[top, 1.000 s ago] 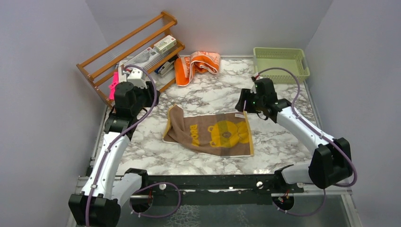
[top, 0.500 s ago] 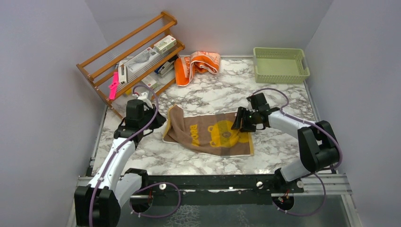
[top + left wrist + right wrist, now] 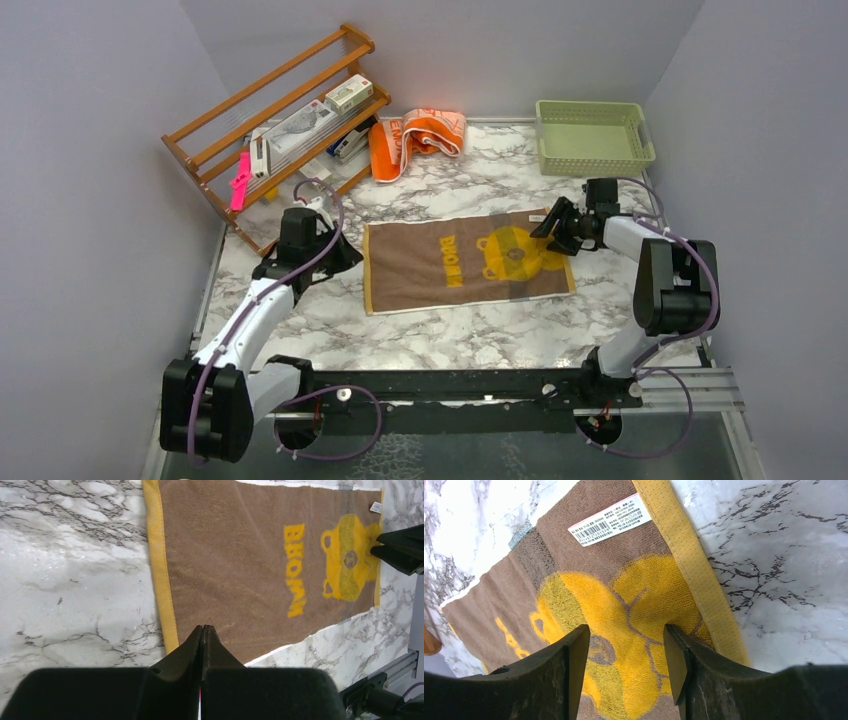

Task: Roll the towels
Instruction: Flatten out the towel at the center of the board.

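A brown towel (image 3: 450, 262) with a yellow bear print and yellow end borders lies spread flat in the middle of the marble table. An orange and pale towel (image 3: 415, 135) sits bunched at the back, touched by neither arm. My left gripper (image 3: 340, 255) is shut at the brown towel's left end; in the left wrist view its closed tips (image 3: 202, 628) sit over the brown towel (image 3: 250, 555) just inside the yellow border, with nothing visible between them. My right gripper (image 3: 548, 228) stands open at the right end, its fingers (image 3: 574, 650) straddling the bear print on the brown towel (image 3: 624, 595).
A wooden rack (image 3: 280, 110) holding boxes stands at the back left, close behind my left arm. A pale green basket (image 3: 545, 125) sits at the back right. A white barcode label (image 3: 609, 520) is sewn near the towel's right edge.
The brown towel went from rumpled and skewed to flat and shifted right. My right gripper drew back to the right with it. My left gripper closed and came down beside the left end.
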You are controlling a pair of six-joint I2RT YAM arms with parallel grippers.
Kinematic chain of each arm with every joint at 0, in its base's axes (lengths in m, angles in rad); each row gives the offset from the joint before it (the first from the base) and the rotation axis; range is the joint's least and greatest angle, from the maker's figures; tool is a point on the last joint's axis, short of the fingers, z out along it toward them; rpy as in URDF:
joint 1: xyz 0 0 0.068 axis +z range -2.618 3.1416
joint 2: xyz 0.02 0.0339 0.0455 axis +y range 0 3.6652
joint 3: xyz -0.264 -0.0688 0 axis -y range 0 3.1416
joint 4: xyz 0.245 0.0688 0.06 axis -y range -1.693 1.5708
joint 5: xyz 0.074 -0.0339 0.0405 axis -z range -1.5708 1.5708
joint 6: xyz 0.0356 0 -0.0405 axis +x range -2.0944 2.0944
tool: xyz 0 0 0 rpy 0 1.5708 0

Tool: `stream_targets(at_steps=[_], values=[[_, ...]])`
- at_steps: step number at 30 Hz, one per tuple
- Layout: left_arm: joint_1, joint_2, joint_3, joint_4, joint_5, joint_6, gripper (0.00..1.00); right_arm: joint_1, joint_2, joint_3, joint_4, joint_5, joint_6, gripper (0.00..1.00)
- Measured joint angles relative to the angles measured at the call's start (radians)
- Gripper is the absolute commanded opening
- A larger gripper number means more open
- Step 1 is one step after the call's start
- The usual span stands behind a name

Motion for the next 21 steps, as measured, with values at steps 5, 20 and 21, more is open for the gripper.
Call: stream_targets(at_steps=[5,20,21], values=[[-0.061,0.072,0.0,0.07,-0.011,-0.038,0.0,-0.003,0.003,0.004,0.004,0.0,-0.009,0.61],[-0.271,0.278,-0.079,0.193,-0.263,-0.18,0.0,-0.003,-0.044,-0.051,0.03,-0.002,-0.017,0.61],[-0.271,0.256,-0.088,0.174,-0.29,-0.183,0.0,-0.003,-0.051,-0.06,0.032,-0.002,-0.017,0.62]])
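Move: The brown towel's left-end hem has its middle about 3 cm right of the left hand, 2 cm ahead and 10 cm below. The yellow lettering is some 21 cm right and 3 cm ahead of that hand, the orange towel 31 cm ahead and 14 cm right. From the right hand, the bear print's middle is roughly 5 cm left and 2 cm back, and the left hem about 40 cm left, 5 cm back. Open right fingertips stay on the bear print, easing back about 1 cm at the end. The closed left gripper swings about 7 cm right over the towel's left end while sinking, then comes back left roughly 3 cm and slightly back towards the base. It ends nearly 9 cm lower, its fingers tipped some 10 degrees farther down, close over the hem. ##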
